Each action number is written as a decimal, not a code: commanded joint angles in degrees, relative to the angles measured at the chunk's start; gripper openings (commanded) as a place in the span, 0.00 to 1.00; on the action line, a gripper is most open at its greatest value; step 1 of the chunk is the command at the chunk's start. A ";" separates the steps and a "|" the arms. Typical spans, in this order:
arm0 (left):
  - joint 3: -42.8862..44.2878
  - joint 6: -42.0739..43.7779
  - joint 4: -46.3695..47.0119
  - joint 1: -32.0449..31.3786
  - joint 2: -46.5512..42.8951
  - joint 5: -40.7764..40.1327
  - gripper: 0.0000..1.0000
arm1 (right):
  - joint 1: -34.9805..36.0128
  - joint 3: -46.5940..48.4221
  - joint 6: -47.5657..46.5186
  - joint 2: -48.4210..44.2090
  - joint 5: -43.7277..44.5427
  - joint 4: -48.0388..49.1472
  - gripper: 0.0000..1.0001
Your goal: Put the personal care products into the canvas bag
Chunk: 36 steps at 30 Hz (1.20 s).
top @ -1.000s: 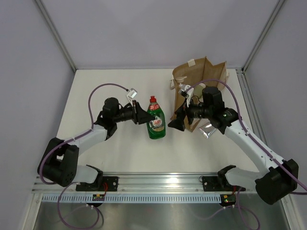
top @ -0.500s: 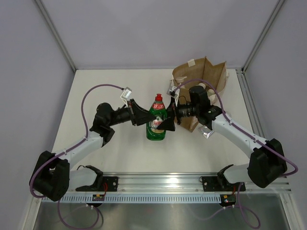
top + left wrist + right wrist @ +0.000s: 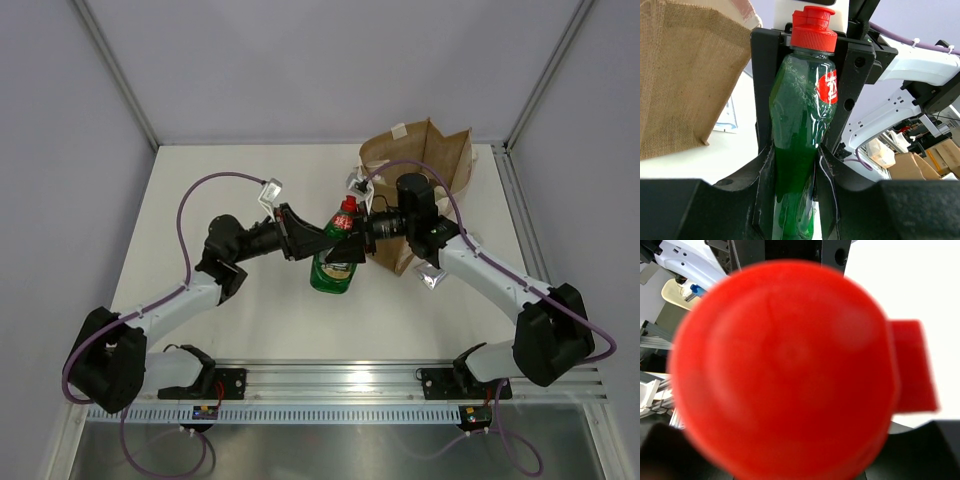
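Observation:
The dark green bottle [image 3: 333, 268] with its red cap [image 3: 347, 209] hangs tilted above the table, cap toward the canvas bag [image 3: 425, 158]. My left gripper [image 3: 318, 248] is shut on its upper middle. My right gripper [image 3: 354, 233] comes from the bag side, and its black fingers [image 3: 765, 75] press both sides of the bottle's middle. In the right wrist view the red cap [image 3: 785, 370] fills the picture and hides the jaws. The tan bag [image 3: 685, 75] stands upright just behind the bottle.
A silver pouch [image 3: 431, 275] lies on the table beside the bag's near corner, under my right arm. A small white and blue sachet [image 3: 732, 117] lies by the bag's base. Grey walls enclose the table on three sides.
My right gripper has moved left from the bag to the bottle's middle and closed on it. The bottle has tipped from upright, cap toward the bag, still held by the left gripper.

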 commanded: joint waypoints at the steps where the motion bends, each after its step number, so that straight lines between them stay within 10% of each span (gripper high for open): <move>1: 5.41 -0.89 7.64 -1.14 -1.27 -5.46 0.22 | 0.81 2.31 -2.09 -2.83 -1.23 -0.12 0.20; 9: 6.99 2.54 3.77 -1.14 -4.08 -9.95 0.66 | 0.64 5.48 -10.01 -5.38 -2.02 -13.31 0.00; 17: 7.87 14.02 -10.61 -1.14 -9.52 -16.78 0.79 | -1.12 10.65 -13.60 -7.93 -2.20 -21.22 0.00; 26: 12.97 41.29 -52.11 -1.14 -21.12 -29.45 0.99 | -15.35 25.33 -14.14 -10.14 -3.26 -31.50 0.00; 36: 3.83 45.60 -59.86 -1.14 -35.10 -36.14 0.99 | -27.84 42.38 -4.48 -2.23 23.87 -32.49 0.00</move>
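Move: The green bottle is gripped by both hands, its middle almost at the left hand's fingertips. From the right hand, the canvas bag's mouth lies about 17 cm ahead and 16 cm to the right, at roughly hand height; the pump bottle inside stands some 18 cm ahead and 10 cm right, a little lower. The silver tube lies flat on the table about 12 cm ahead, 29 cm right and 25 cm below. The left hand opens wide and lets go of the green bottle, rising some 6 cm as it does, then swings about 11 cm left and sinks back to its starting height, clear and empty. The right hand keeps its grip on the bottle, eases back and right a couple of centimetres while the left comes away, then sweeps up some 17 cm, right 15 cm and forward 10 cm towards the bag's mouth, the wrist turning about 35 degrees clockwise. ##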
